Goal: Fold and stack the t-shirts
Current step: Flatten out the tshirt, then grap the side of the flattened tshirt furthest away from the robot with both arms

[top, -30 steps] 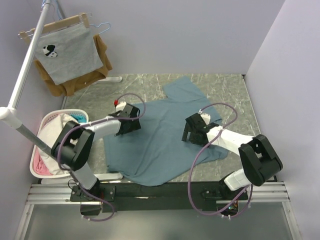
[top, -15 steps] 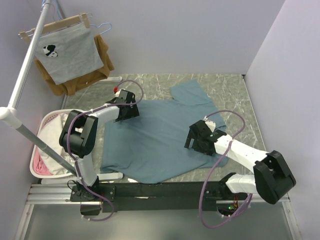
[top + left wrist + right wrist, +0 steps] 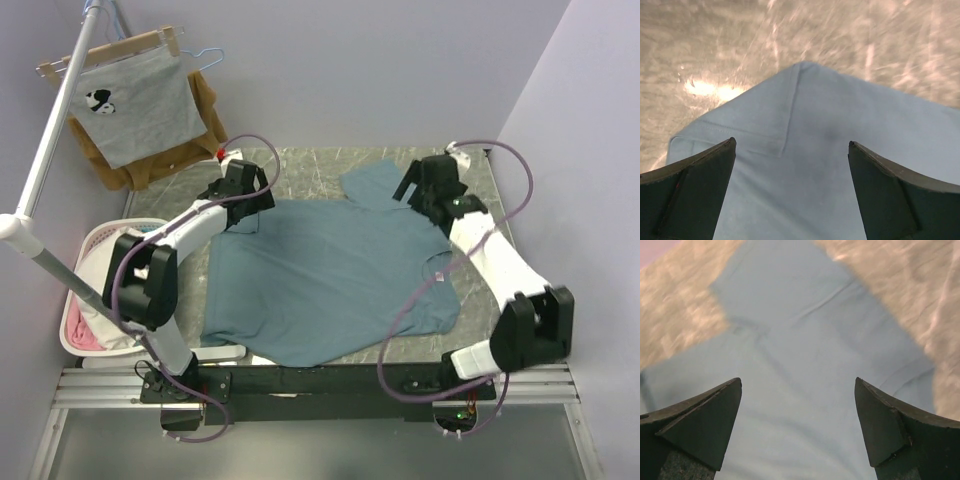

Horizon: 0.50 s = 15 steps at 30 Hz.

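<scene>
One large dusty teal-blue t-shirt (image 3: 330, 280) lies spread over the marbled table top, with a sleeve (image 3: 373, 185) pointing to the far side. My left gripper (image 3: 243, 203) hovers open over the shirt's far left corner. In the left wrist view that corner (image 3: 800, 95) shows a turned-over seam between the dark fingers (image 3: 700, 190), and the left gripper (image 3: 791, 145) holds nothing. My right gripper (image 3: 425, 198) hovers open over the far right part, beside the sleeve. The right wrist view shows smooth cloth (image 3: 800, 365) under the right gripper (image 3: 797, 382).
A white laundry basket (image 3: 75, 335) with clothes in it stands at the left table edge. A grey printed shirt (image 3: 135, 105) and a brown garment (image 3: 207, 110) hang from a rack pole (image 3: 50, 150) at the far left. Walls close the back and right.
Both arms have swung toward the far side; the right gripper went from the shirt's near right edge up to its far right part. The shirt now lies flatter and wider.
</scene>
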Available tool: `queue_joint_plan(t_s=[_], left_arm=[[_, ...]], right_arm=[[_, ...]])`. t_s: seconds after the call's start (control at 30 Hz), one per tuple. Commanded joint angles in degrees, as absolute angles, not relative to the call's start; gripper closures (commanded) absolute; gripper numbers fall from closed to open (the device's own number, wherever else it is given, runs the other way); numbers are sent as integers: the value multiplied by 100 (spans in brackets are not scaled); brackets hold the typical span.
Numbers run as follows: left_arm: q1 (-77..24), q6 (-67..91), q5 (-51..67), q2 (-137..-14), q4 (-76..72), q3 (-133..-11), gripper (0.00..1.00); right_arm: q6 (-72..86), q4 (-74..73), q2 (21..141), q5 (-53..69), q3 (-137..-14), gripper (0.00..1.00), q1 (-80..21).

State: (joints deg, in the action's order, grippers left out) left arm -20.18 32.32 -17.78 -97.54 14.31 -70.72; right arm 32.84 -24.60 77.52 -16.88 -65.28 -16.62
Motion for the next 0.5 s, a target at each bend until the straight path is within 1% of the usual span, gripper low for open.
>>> queue_joint_plan(t_s=[0.0,0.07,0.13,0.17,0.27,0.37,0.47], left_arm=[[-1925,3068,-1547,-10203,1424,-7216,0],[-1899,3059,-1538,-10274,1485,-7259,0],[-1846,3032,-1538,-10371,1547,-7277,0],[-1828,3006,-1503,-10388,1538,-7269,1],[-1705,2953,-1407,-10363,1459,-7163,0],[-1565,2901,-1319,-10345,1398,-7110,1],[-1538,2883,-1248,-10406,1380,-7128,0]], right_arm=[[2892,-2469,8847,-977,-7354,0,-819],[2717,-2304,9218,-670,-7776,0,-573],[2602,-2442,9973,-301,-8242,0,-431],[2532,-2583,10515,-107,-8740,0,-361],[2269,-2891,11483,43,-9690,1,-290],[2136,-2874,12178,123,-10324,1,-255],[2057,-3007,12628,149,-10923,1,-202]])
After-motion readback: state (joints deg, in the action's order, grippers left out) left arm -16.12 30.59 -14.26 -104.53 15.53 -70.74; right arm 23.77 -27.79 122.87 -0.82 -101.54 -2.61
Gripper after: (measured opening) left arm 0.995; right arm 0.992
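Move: The right hand hangs some 18 cm above the cloth. The t-shirt's far right shoulder seam lies about 18 cm ahead and 3 cm to its right, the sleeve beyond it 21 cm ahead and 4 cm left. The neck label is about 9 cm back and 5 cm right. For the left hand, the stitched far left corner of the t-shirt lies about 3 cm ahead, straight on, and 11 cm below. Touching nothing that can be seen, the right hand reaches forward about 16 cm while sinking some 11 cm towards the far right shoulder and sleeve, easing right at the start and tipping about 15 degrees further down. The left hand drops about 6 cm over the far left corner, then levels off and drifts a little left. Both grippers stay wide open. ##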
